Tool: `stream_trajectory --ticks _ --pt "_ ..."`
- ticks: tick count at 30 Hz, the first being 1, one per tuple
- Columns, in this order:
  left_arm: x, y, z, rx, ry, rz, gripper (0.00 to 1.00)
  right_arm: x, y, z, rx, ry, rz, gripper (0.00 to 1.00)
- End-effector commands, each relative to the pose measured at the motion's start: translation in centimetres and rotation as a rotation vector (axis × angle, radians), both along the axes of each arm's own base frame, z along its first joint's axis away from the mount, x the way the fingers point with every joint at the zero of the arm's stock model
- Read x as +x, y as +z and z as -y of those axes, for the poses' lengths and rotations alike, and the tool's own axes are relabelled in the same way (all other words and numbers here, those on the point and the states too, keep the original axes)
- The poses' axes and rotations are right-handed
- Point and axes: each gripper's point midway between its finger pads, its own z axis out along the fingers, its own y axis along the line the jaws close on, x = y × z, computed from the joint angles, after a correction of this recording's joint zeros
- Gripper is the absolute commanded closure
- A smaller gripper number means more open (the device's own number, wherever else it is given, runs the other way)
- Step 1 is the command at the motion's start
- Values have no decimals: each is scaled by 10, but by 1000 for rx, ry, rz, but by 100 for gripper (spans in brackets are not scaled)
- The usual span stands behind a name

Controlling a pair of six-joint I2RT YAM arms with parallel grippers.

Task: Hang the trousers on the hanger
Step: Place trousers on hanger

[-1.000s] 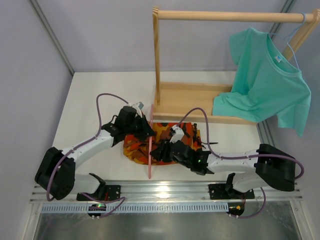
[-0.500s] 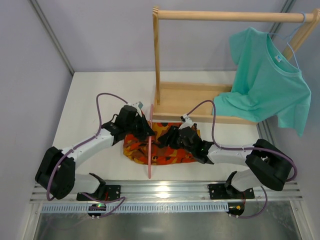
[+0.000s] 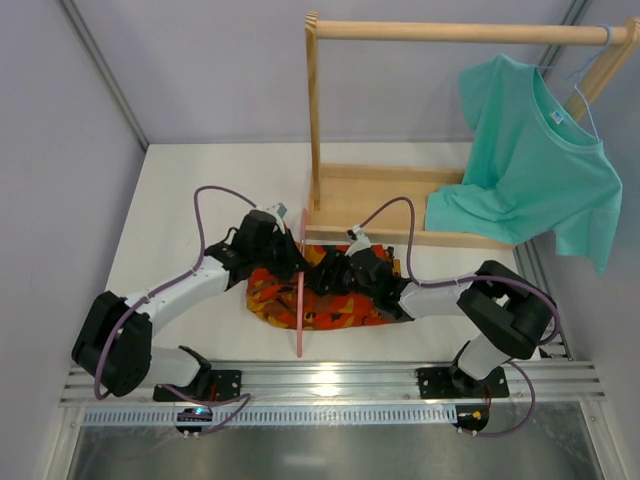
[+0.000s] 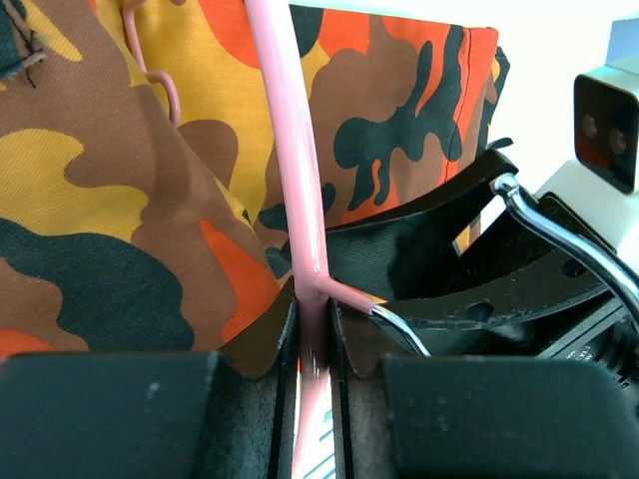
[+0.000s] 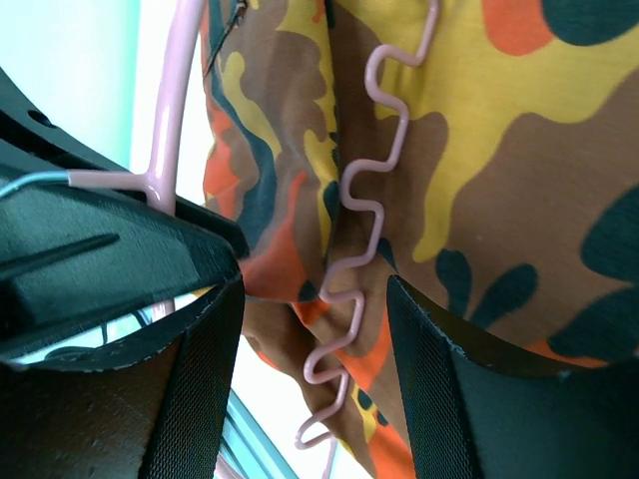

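Note:
The camouflage trousers (image 3: 345,300) lie crumpled on the white table between both arms. The pink hanger (image 3: 300,310) lies across their left part, its long arm running towards the near edge. My left gripper (image 3: 292,262) is shut on the hanger (image 4: 305,200) at its neck, where the silver hook (image 4: 559,239) branches off. My right gripper (image 3: 328,275) hovers open over the trousers (image 5: 499,150), close to the left gripper. Between its fingers (image 5: 200,399) the hanger's ridged bar (image 5: 364,230) lies against the cloth, touching neither pad.
A wooden clothes rack (image 3: 400,200) stands just behind the trousers. A teal T-shirt (image 3: 530,160) hangs from its top rail on a light-blue hanger (image 3: 590,90). A metal rail (image 3: 320,385) runs along the near edge, and grey walls close in both sides.
My right gripper has moved from the near side of the trousers up towards the hanger's neck, and its jaws have spread wider. The left gripper and the hanger have stayed put.

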Motion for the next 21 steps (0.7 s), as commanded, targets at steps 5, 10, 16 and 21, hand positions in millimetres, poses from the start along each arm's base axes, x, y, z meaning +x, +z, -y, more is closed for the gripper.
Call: stream_trajectory --ticks 5,10,16,21 --pt "4 -14 -11 96 22 -9 100 16 22 -28 75 29 42 38" --pt "-4 -19 -27 200 22 -60 100 18 15 -34 52 43 15 89" --pt "-5 -20 -64 387 89 -60 100 -12 11 -30 24 39 -51 96" --pt "0 -17 -64 398 116 -67 100 -40 8 -22 -102 16 -25 96"
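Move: The trousers' fold to be pinched hangs just off the open right fingertips: some 3 cm to the right hand's left, 1 cm ahead and 1 cm below. The hanger's wavy bar runs beside it, roughly 2 cm left, 2 cm ahead and 3 cm below the right hand. The gripped part of the hanger's pink arm is about 6 cm left, 2 cm ahead and 3 cm higher. From the left hand the fold lies 3 cm right, 1 cm back and 4 cm below. Slide the open right gripper about 2 cm left and slightly down onto the trousers' fold beside the hanger's bar, shut the fingers on it, then draw it back towards the robot some 3.5 cm, easing a little left and up. Meanwhile keep the left gripper's hold on the hanger and carry it about 3 cm left, rolling the hand's left side up by some 10 degrees. ##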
